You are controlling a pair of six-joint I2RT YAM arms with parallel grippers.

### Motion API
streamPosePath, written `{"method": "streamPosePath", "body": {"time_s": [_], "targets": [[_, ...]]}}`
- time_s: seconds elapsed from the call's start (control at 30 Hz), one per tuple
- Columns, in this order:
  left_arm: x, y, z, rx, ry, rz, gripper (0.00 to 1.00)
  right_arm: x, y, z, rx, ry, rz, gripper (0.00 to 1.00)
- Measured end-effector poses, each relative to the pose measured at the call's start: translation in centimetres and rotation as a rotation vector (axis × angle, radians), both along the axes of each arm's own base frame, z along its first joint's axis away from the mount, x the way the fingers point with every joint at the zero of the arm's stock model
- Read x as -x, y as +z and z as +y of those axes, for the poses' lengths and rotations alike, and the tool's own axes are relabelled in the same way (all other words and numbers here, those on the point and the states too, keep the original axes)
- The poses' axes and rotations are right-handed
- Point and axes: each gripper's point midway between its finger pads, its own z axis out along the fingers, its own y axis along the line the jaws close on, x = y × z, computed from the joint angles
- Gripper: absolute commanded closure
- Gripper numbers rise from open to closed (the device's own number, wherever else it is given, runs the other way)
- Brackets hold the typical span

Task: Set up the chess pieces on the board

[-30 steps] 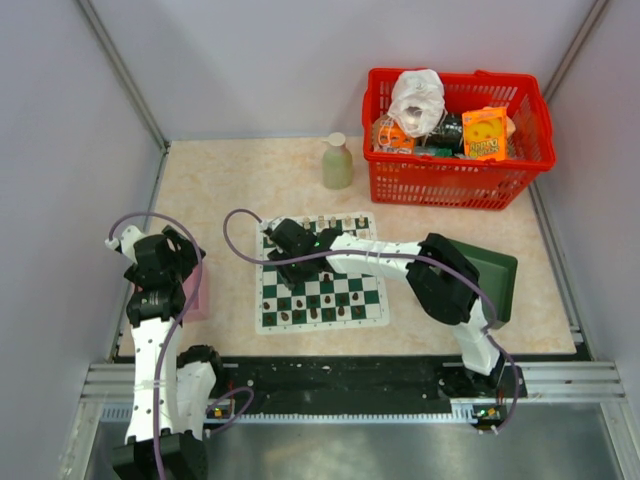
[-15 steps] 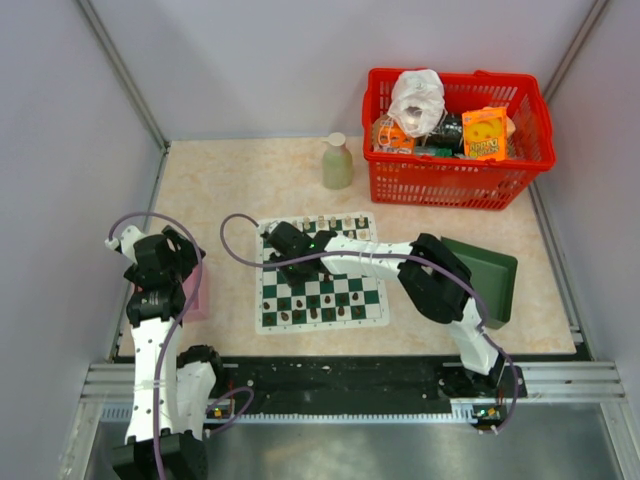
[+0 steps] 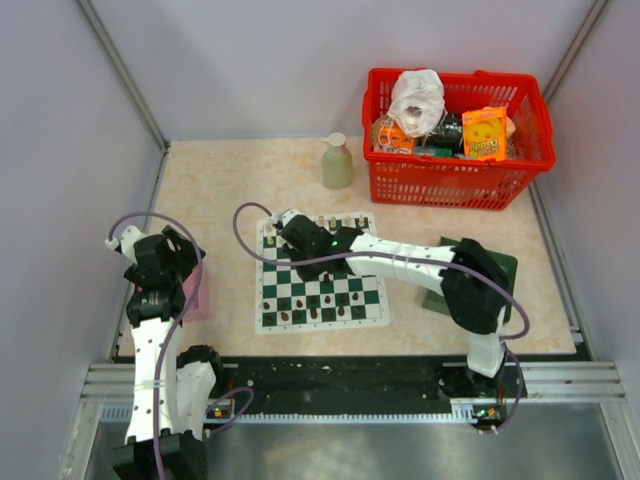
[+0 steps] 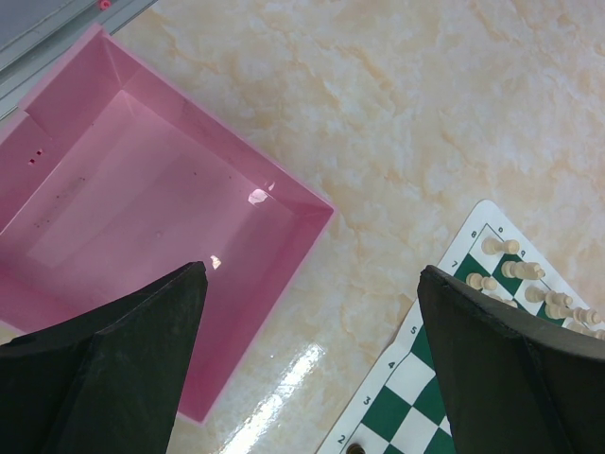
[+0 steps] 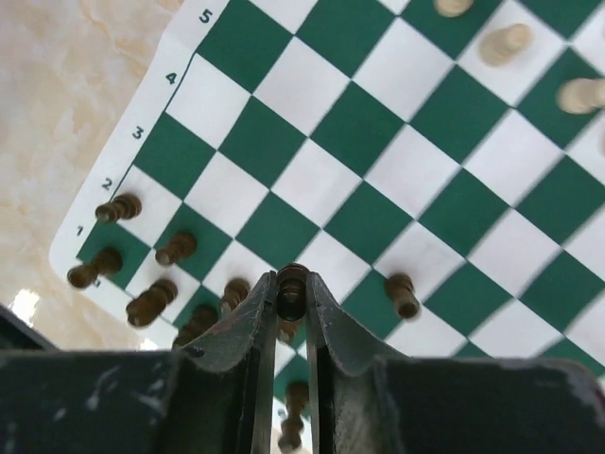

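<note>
The board (image 3: pixel 318 325) lies in the middle of the table, green and white checks. Dark chess pieces (image 3: pixel 300 314) stand along its near rows and pale pieces (image 3: pixel 340 222) along its far row. My right gripper (image 3: pixel 292 234) hangs over the board's far left part. In the right wrist view it (image 5: pixel 291 282) is shut on a dark piece (image 5: pixel 291 293), held above the board (image 5: pixel 378 123), with other dark pieces (image 5: pixel 151 301) below. My left gripper (image 4: pixel 312 359) is open and empty over the pink box's edge, left of the board (image 4: pixel 416 397).
A pink box (image 3: pixel 195 290) sits at the table's left edge, also in the left wrist view (image 4: pixel 142 208). A dark green tray (image 3: pixel 503 268) lies right of the board. A red basket (image 3: pixel 455 180) of packets stands at the back right, a pale green bottle (image 3: pixel 337 162) beside it.
My right gripper has moved up and slightly right, and its elbow has swung right over the green tray. The left arm has not moved.
</note>
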Motion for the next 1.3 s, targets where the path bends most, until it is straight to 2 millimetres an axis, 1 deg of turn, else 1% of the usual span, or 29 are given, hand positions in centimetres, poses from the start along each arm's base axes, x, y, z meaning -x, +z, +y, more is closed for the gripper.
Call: {"method": "streamPosePath", "body": {"time_s": [0.07,0.17,0.23,0.27,0.33,0.43,0.47,0.53,0.63,0.77,0.9,1.03,1.3], "targets": [[0.0,0.0,0.0,0.000,0.000,0.000,0.01,0.0,1.9,-1.1,-0.019,-0.018,-0.037,0.87],[0.0,0.0,0.0,0.000,0.000,-0.001,0.01,0.4,4.5,-4.0,-0.053,-0.062,-0.082,0.87],[0.0,0.1,0.0,-0.001,0.000,-0.003,0.01,0.6,5.2,-6.1,-0.066,-0.100,-0.093,0.87],[0.0,0.1,0.0,-0.001,0.000,-0.003,0.01,0.6,5.3,-7.5,-0.065,-0.126,-0.096,0.87],[0.0,0.1,0.0,0.000,0.000,-0.003,0.01,0.4,4.7,-10.3,-0.053,-0.185,-0.090,0.87],[0.0,0.1,0.0,0.000,0.000,-0.003,0.01,0.4,2.3,-14.4,-0.010,-0.279,-0.058,0.87],[0.0,0.1,0.0,0.000,-0.001,-0.003,0.01,0.6,1.3,-15.4,0.009,-0.302,-0.042,0.87],[0.0,0.1,0.0,0.001,-0.001,-0.003,0.01,1.5,-0.5,-16.7,0.048,-0.319,-0.009,0.87],[0.0,0.1,-0.1,0.002,-0.003,-0.004,0.01,2.4,-1.9,-17.5,0.076,-0.328,0.022,0.87],[0.0,0.2,-0.1,0.001,-0.003,-0.007,0.01,2.0,-2.0,-17.0,0.054,-0.340,0.020,0.86],[0.1,0.3,-0.1,-0.001,-0.002,-0.012,0.01,1.9,-2.8,-16.7,0.061,-0.342,0.025,0.86],[0.1,0.4,0.0,-0.003,0.000,-0.015,0.01,1.9,-3.7,-16.8,0.076,-0.347,0.037,0.86],[0.1,0.3,0.0,-0.003,0.000,-0.014,0.01,2.4,-4.5,-17.3,0.086,-0.356,0.051,0.86]]}}
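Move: Right and a little back from the right hand, which holds a dark piece, the empty h2 square at the board's right edge lies about 18 cm to the right, 3 cm back and 6 cm down. Its neighbours are the g2 pawn, 14 cm right and 3 back, the g1 piece just nearer the base, and the lone dark piece, some 7 cm right and 2 ahead. From the left hand, h2 is about 47 cm right, 4 back and 15 below. Carrying the dark piece in its still-closed fingers, the right hand arcs over the board to the right for about 17 cm, rising some 5 cm on the way while turning roughly 20 degrees clockwise. Over the h2 square beside the g2 pawn it sinks, quickly and then slowly, ending about 4.5 cm lower than it began and slightly back, without letting go. ##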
